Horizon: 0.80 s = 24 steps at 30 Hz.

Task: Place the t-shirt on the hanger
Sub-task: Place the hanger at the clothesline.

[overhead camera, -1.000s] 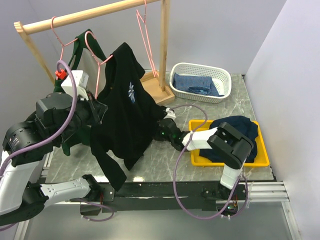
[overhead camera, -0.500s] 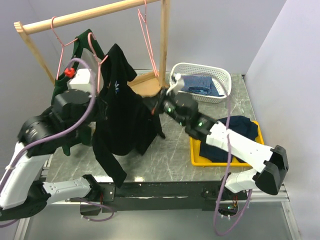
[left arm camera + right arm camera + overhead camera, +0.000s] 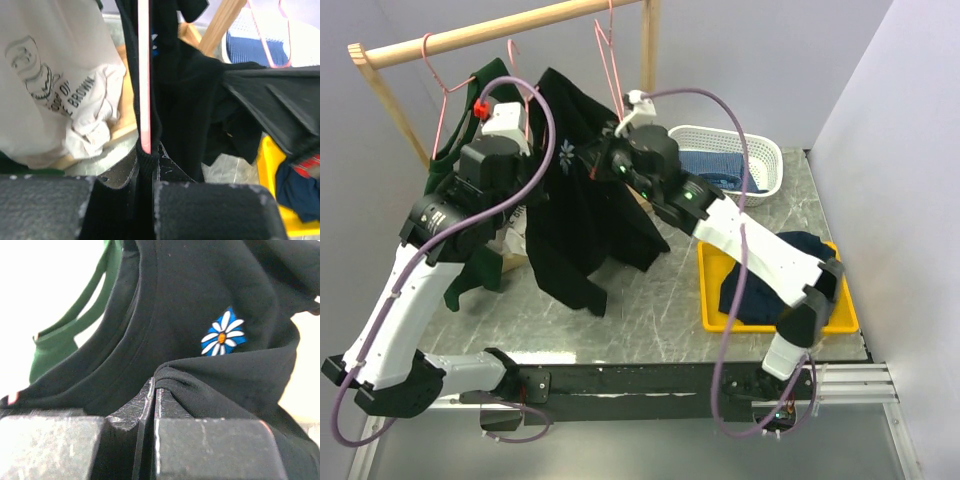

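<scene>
The black t-shirt (image 3: 582,205) hangs from its top just below the wooden rail, its hem close to the table. Its flower print (image 3: 223,333) shows in the right wrist view. My left gripper (image 3: 516,128) is high at the shirt's left side. It is shut (image 3: 148,156) on the ribbed collar, where the pink wire of the hanger (image 3: 145,75) runs down into the fingers. My right gripper (image 3: 604,162) is at the shirt's chest, by the flower print, shut (image 3: 155,382) on a fold of black cloth. Most of the hanger is hidden by the shirt.
The rack's rail (image 3: 500,33) carries a grey shirt with green sleeves (image 3: 470,110) on a pink hanger, and an empty pink hanger (image 3: 610,70). A white basket (image 3: 770,150) stands at the back right. The yellow tray (image 3: 846,318) holds a navy garment (image 3: 775,275).
The left arm has moved the t-shirt back toward the rail. The right gripper rose from low by the table to the shirt's chest and closed on it.
</scene>
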### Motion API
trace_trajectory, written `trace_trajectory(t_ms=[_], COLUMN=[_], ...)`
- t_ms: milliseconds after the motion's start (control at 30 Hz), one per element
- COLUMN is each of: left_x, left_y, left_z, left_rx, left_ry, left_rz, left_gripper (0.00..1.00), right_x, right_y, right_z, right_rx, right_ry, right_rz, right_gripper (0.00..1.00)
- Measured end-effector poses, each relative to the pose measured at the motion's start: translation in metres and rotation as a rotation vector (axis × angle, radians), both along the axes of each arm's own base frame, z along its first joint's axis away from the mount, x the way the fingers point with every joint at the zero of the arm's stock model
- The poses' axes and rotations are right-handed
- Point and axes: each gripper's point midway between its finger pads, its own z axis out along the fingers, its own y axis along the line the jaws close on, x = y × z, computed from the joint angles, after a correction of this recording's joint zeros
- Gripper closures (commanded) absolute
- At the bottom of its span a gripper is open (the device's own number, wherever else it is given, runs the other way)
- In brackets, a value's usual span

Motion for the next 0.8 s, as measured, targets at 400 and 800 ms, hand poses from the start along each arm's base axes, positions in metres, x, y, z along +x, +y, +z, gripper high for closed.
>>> trace_trajectory(t_ms=[400,800], left_x=[0.058,0.101], left_y=[0.009,0.016], left_z=[0.038,0.032], left_rx=[-0.055,-0.091], left_ry=[-0.079,-0.039], left_rz=[0.019,0.003], left_gripper=[0.99,0.99], right_x=[0.046,0.088], right_y=[0.01,0.031], right_z=[0.043,0.016], right_rx=[0.028,0.005], right_ry=[-0.08,-0.126], right_rz=[-0.091,-0.175], right_gripper=[1.0,1.0])
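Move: The stretch of clothesline I want for the hook is about 15 cm ahead of my left hand, which holds the pink hanger, and 12 cm above it. From my right hand, pinching a fold of the black t-shirt, it is about 15 cm ahead, 12 cm left and 10 cm up. From my left hand, the green-and-white shirt hangs about 10 cm ahead, 11 cm left and 15 cm lower; the empty hanger is about 15 cm ahead and 17 cm right, slightly higher. I carry the hanger and black t-shirt out to the clothesline with both hands together, my left going forward about 10 cm, rising some 4 cm on the way, then starting to sink. My right keeps its pinch near the flower and brings the cloth along, forward about 9 cm and a little left, rising and then dipping, its wrist turning about 10 degrees clockwise. Both grippers stay shut. ##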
